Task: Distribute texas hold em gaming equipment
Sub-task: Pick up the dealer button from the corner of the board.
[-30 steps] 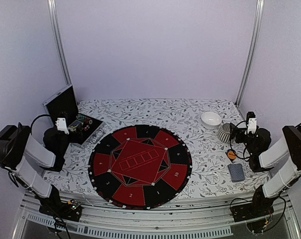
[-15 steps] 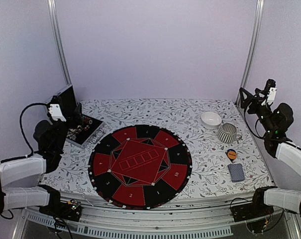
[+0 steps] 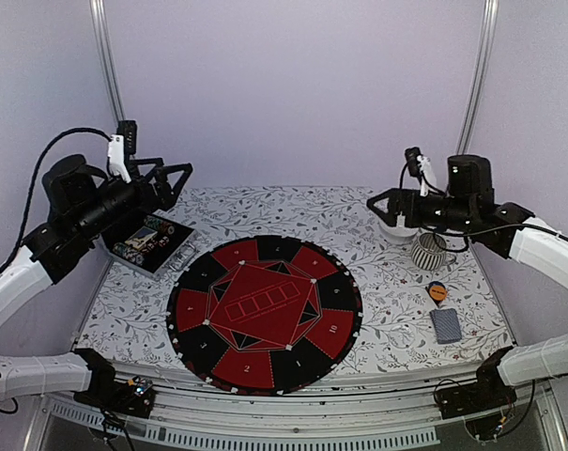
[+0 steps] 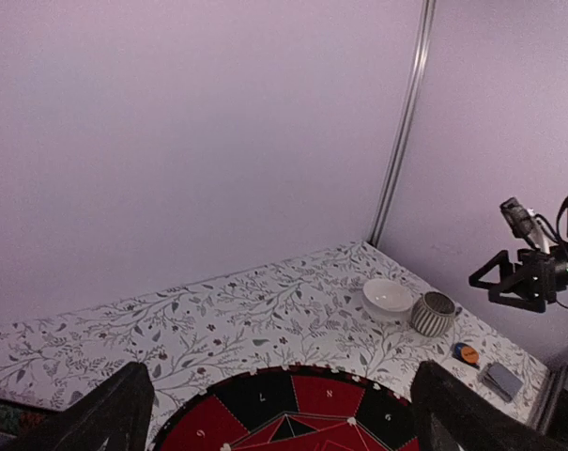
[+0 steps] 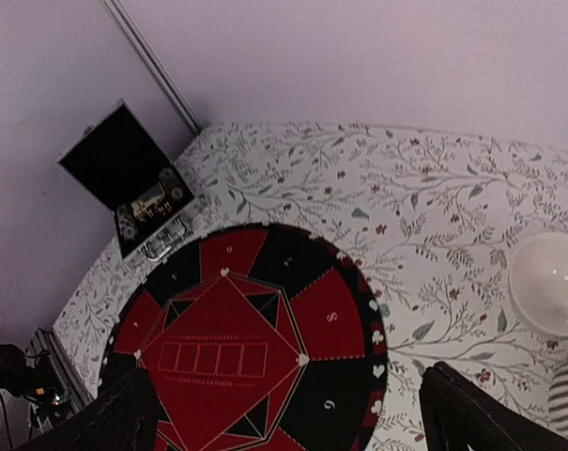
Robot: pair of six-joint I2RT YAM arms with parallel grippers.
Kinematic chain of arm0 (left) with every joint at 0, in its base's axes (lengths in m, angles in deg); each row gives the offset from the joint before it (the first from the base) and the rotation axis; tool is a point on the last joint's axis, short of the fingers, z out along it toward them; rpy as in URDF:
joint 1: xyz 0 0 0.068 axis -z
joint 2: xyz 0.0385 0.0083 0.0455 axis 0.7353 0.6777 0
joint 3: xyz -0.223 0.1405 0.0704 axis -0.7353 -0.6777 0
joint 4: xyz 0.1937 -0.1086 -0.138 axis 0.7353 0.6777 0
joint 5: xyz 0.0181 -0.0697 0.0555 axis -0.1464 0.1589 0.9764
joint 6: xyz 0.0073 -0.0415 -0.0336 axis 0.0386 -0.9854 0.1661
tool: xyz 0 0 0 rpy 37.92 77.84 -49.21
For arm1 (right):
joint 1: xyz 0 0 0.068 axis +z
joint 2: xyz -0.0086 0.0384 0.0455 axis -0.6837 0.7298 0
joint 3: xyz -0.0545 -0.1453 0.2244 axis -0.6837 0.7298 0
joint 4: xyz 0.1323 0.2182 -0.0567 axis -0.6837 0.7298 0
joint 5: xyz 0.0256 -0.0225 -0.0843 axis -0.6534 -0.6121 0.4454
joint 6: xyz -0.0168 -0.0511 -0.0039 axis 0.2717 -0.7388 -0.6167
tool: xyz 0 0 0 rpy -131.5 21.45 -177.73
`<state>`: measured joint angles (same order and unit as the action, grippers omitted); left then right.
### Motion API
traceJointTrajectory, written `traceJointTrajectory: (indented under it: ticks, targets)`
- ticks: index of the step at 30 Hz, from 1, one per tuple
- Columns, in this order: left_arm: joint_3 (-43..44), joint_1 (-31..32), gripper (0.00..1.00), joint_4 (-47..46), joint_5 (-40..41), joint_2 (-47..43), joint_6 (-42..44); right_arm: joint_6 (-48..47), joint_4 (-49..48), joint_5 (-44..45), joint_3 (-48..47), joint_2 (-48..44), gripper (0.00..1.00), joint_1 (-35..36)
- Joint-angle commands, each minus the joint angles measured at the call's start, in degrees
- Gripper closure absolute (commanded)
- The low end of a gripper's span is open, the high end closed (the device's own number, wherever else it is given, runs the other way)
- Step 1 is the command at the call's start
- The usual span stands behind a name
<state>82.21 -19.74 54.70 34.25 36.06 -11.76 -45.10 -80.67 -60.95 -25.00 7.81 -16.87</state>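
A grey-blue card deck lies at the right front of the table, with an orange disc button just behind it. Poker chips sit in an open black case at the back left. My left gripper hangs open in the air above that case, holding nothing. My right gripper is open and empty too, raised beside the white bowl. The left wrist view shows the deck and the button far right. The right wrist view shows the case at the upper left.
A round red and black felt mat covers the table's middle. A ribbed grey cup stands in front of the bowl. The table has a floral cloth and plain walls behind.
Both arms have risen from folded positions at the table's sides and swung inward and up. Both grippers stayed open, and nothing on the table moved.
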Motion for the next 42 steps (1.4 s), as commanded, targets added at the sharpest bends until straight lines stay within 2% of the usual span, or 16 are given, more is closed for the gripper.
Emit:
traceJointTrajectory:
  ticks: [1, 4, 7, 16, 21, 25, 27, 30, 35, 42]
  targets:
    - [4.51, 3.21, 0.02, 18.05, -6.14, 4.05, 1.10, 2.36, 32.03, 21.52, -2.13, 6.67, 0.01, 8.60]
    - [6.52, 4.20, 0.02, 22.24, -5.27, 6.22, 3.87, 7.25, 39.92, 22.02, -1.70, 12.02, 0.01, 13.05]
    - [6.76, 4.57, 0.02, 24.92, -3.05, 7.92, 6.15, 9.78, 43.55, 21.52, -0.16, 16.44, 0.01, 14.60]
    - [7.40, 4.75, 0.02, 26.41, -4.51, 14.09, 7.99, 11.27, 40.89, 13.98, 8.85, 20.60, 0.01, 14.62]
    - [9.07, 4.92, 0.02, 26.13, -7.72, 16.37, 7.54, 10.77, 37.90, 12.48, 9.84, 23.79, 0.01, 14.61]
    - [6.76, 5.01, 0.02, 23.62, -5.82, 15.51, 8.11, 10.22, 37.47, 13.27, 9.51, 25.80, 0.03, 14.55]
    - [5.27, 5.01, 0.02, 21.59, -4.56, 14.73, 8.45, 10.14, 38.09, 14.51, 9.06, 26.68, 0.10, 14.59]
    - [2.94, 4.99, 0.02, 18.44, -3.42, 13.40, 9.39, 9.92, 38.98, 14.87, 8.12, 27.08, 0.28, 14.62]
    - [0.59, 4.88, 0.02, 16.48, -1.51, 12.15, 11.40, 10.14, 41.58, 15.28, 5.56, 26.80, 0.48, 14.66]
    - [-0.61, 4.90, 0.02, 16.58, -0.68, 12.13, 12.90, 9.01, 45.44, 16.28, -5.41, 26.81, 0.57, 15.10]
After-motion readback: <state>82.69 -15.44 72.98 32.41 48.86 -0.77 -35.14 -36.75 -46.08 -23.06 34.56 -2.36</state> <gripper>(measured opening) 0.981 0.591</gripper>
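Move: The dealer button, a clear disc, lies well below the right hand, about 29 cm down, some 15 cm back and 5 cm to its right. From that hand, the card deck is roughly 14 cm back and 14 cm to the right, the orange disc 5 cm back and 15 cm right, and the middle of the round mat about 7 cm back and 23 cm left. From the left hand, the button is about 39 cm right, 12 cm back and 38 cm below. The right fingers pinch the dealer button by its rim from either side, after that open hand swoops nearly 29 cm down and some 15 cm back, drifting a little right and tipping until its fingers point straight down; holding it part-open, the hand then starts up by 1–2 cm. The left hand, empty and open, sinks about 15 cm beside the mat, shifting slightly right and tipping down. ##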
